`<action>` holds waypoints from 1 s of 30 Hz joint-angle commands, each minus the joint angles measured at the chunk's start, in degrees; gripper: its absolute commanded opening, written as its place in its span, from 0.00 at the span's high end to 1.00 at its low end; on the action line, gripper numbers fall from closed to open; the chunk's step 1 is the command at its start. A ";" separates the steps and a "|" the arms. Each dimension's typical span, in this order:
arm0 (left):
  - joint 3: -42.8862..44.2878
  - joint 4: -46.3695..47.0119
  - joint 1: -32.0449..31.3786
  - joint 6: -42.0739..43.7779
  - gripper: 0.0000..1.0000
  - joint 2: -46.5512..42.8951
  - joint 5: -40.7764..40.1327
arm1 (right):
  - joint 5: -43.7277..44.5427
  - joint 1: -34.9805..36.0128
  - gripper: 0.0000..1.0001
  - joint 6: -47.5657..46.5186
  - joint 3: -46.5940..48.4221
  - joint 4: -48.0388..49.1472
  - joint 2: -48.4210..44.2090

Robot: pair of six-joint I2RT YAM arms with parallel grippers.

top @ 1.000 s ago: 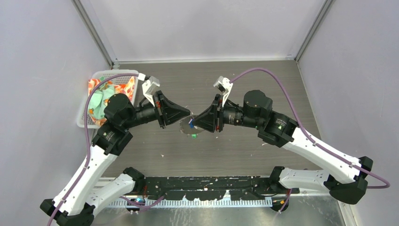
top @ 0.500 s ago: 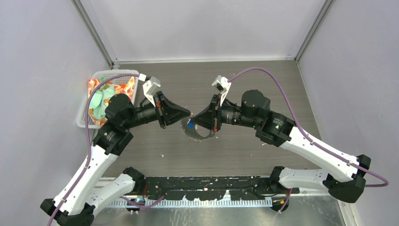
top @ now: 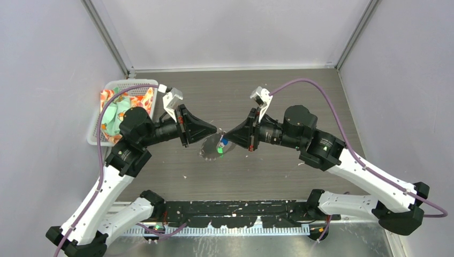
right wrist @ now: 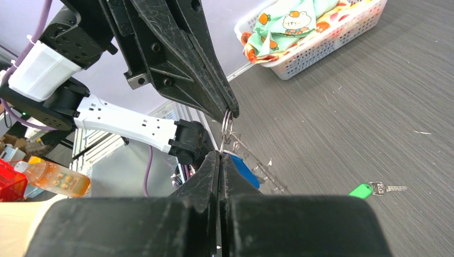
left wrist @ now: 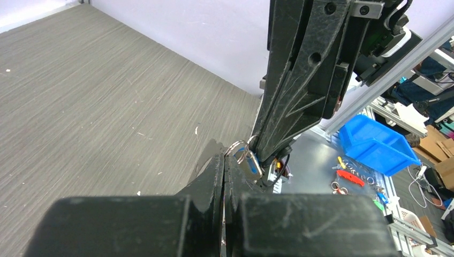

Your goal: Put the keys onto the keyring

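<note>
My left gripper (top: 215,130) and right gripper (top: 226,136) meet tip to tip above mid-table. The keyring (top: 204,151) sits between them as a small metal ring. In the right wrist view its wire (right wrist: 226,128) runs from the left gripper's shut tips down into my right gripper (right wrist: 220,154), whose jaws are pressed together on it. The blue-headed key (right wrist: 245,170) sits right beside the right fingertips; the left wrist view shows it (left wrist: 250,164) by the shut left gripper (left wrist: 225,156). The green-headed key (right wrist: 361,190) lies loose on the table, also visible from above (top: 220,151).
A white basket (top: 95,138) with colourful cloth stands at the table's left edge, behind the left arm. Grey walls close in the table on three sides. Small white specks dot the wood-grain surface.
The right gripper has closed from partly open to shut. Its tip and the blue key shifted slightly right. The left gripper stayed shut and in place.
</note>
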 commanded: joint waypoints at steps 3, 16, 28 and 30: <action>0.49 2.48 -0.02 0.38 1.00 -0.84 2.09 | 0.81 -0.14 0.97 -0.28 0.15 1.65 -1.46; 0.59 3.87 -0.11 6.03 1.00 -1.56 9.85 | -2.16 -0.19 0.98 0.75 2.49 1.16 2.57; -0.47 3.41 -0.11 6.94 1.00 -3.08 5.52 | -0.42 -0.28 0.70 1.93 0.26 -0.31 -0.96; -0.49 3.02 -0.11 6.31 1.00 -3.04 3.49 | 1.07 -0.27 0.57 1.37 0.11 -1.79 -2.14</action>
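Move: The left fingers are shut on the keyring's loops, about 3 cm to the left of the right fingertips and 1 cm ahead, nearly level with them. The blue key, its ring pinched by the right fingers, has its tag about 3 cm right, 2 back and 2 below the left hand. The perforated plate hangs about 6 cm below the left hand and 2 back; the green key lies on the table roughly 20 cm ahead, 1 left and 37 below it. With the fingers still shut on the keyring's loops, the left hand draws back about 2 cm, most of it in the later half, while its wrist swings some 10 degrees, its pointing turning clockwise. The right hand, still pinching the blue key's ring, eases slightly up and away to the right, then dips about 2 cm down and a little over 1 cm left towards the left fingertips, holds there, and at the end starts back up and right as its fingers open about a third and let go of the ring. ##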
